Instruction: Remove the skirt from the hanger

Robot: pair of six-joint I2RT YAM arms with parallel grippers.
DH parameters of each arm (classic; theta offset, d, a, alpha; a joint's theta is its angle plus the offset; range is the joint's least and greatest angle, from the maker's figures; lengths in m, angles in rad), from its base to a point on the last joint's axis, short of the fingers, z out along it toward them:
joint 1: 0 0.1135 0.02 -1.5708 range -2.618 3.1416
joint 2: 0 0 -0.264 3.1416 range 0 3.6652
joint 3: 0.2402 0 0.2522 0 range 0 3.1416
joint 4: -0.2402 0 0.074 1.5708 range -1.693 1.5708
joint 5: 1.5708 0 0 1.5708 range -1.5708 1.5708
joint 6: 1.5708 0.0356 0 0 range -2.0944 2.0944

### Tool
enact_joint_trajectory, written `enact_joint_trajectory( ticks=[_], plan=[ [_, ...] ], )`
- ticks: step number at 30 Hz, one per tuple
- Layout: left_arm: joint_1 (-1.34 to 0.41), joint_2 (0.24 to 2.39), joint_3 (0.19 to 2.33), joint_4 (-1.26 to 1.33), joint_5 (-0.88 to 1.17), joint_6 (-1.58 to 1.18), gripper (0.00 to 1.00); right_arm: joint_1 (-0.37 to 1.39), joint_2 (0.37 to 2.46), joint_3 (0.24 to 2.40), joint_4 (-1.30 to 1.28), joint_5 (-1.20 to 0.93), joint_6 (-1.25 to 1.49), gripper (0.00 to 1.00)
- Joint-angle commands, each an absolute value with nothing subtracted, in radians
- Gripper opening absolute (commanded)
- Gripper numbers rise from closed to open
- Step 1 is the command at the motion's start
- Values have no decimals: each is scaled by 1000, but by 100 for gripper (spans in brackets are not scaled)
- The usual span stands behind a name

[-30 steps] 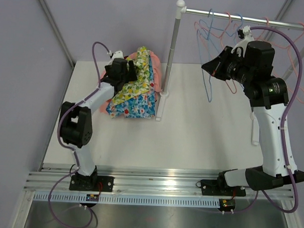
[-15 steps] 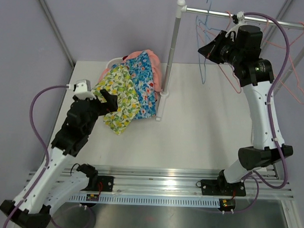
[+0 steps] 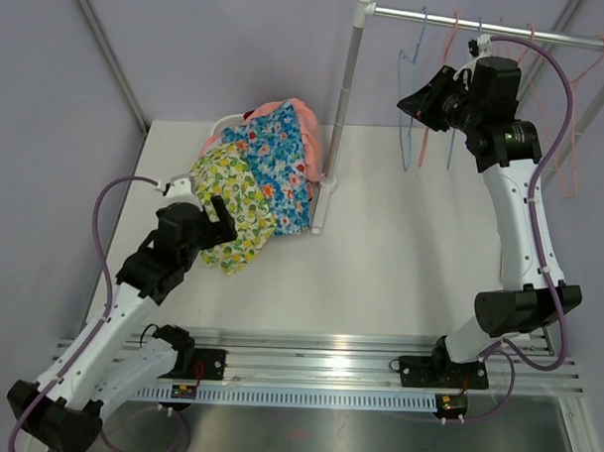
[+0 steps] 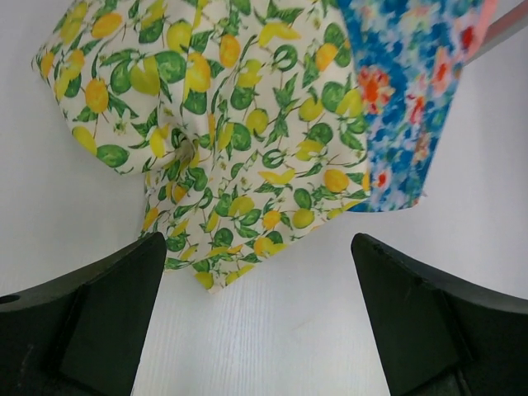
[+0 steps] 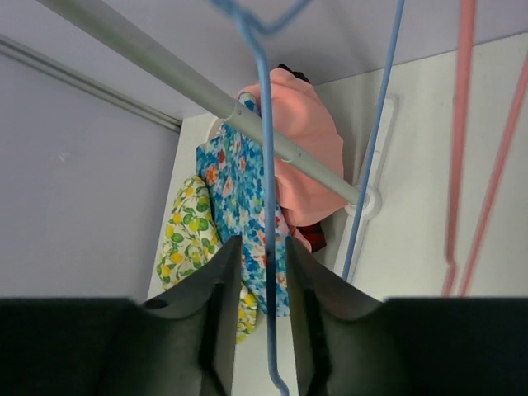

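A lemon-print skirt lies flat on the table at the front of a cloth pile, off any hanger. My left gripper hovers just above its near hem, open, with nothing held between the fingers. A bare blue hanger hangs by its hook on the rail. My right gripper is up at the rail. Its jaws stand slightly apart around the hanger's wire, with a gap on each side.
A blue floral skirt and pink cloth lie behind the lemon one, against the rack post. More pink and blue wire hangers hang along the rail to the right.
My left arm has drawn back from the pile towards the near left, leaving the lemon skirt spread in front. My right gripper shifted at the rail with the blue hanger and its jaws parted a little.
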State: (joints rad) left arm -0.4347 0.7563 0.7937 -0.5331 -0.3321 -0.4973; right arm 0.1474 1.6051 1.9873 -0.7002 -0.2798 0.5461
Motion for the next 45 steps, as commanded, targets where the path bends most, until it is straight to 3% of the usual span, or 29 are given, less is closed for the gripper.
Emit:
enact_joint_trajectory(
  ticks=[1,2,3,7,12,15,16,19,21,22,27,31,36,41,45],
  plan=[
    [-434,859,796,-482,-428,-563,99,144,1536,1983,-676,-321,548,39],
    [-434,932,819,-482,-483,-583,99,144,1529,1983,-681,-333,545,60],
    [-430,969,834,-489,-511,-594,99,144,1528,1988,-696,-336,538,99],
    [-405,1117,910,-516,-638,-627,99,144,1502,1990,-726,-357,520,99],
    [-338,1184,914,-413,-592,-580,99,144,1427,1954,-747,-373,489,99],
    [-298,1256,920,-324,-522,-552,88,144,1373,1921,-747,-373,489,99],
    [-290,1311,931,-275,-500,-543,77,144,1358,1908,-746,-373,495,100],
    [-261,1425,975,-207,-378,-537,61,144,1298,1852,-710,-396,514,100],
    [-259,1514,1038,-187,-310,-540,13,146,1276,1844,-719,-399,517,100],
    [-259,1526,1058,-181,-295,-555,0,144,1266,1841,-722,-397,514,99],
    [-279,1415,1195,-166,-281,-548,0,144,1217,1775,-729,-399,506,99],
    [-281,1433,1428,-201,-210,-494,0,146,1160,1695,-701,-396,515,99],
    [-281,1595,1711,-175,-62,-491,0,146,1126,1612,-675,-426,537,99],
    [-294,1972,2130,-211,84,-545,0,144,1108,1591,-695,-417,520,99],
    [-314,2105,2143,-252,3,-563,0,144,1098,1626,-745,-400,486,99]
  ],
)
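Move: The lemon-print skirt lies spread over the pile and onto the table, its middle some 14 cm ahead of the left hand, a couple of centimetres to its left and 13 cm below. The blue floral skirt is about 25 cm ahead of that hand and 9 cm right; the near rack foot is about 20 cm ahead and 27 cm right. At the right fingertips is a blue hanger, perhaps 2 cm ahead; a pink one hangs about 6 cm to the right and 3 cm ahead. The lemon-print skirt is approached by the open left hand, down and forward about 10 cm each; the fingers pinch its cloth, then carry it up some 35 cm, forward and rightward, tips tilting up about 40 degrees, before dipping slightly. The blue hanger is let go by the right hand, which opens wide and draws back about 14 cm, rising briefly and sinking again. ##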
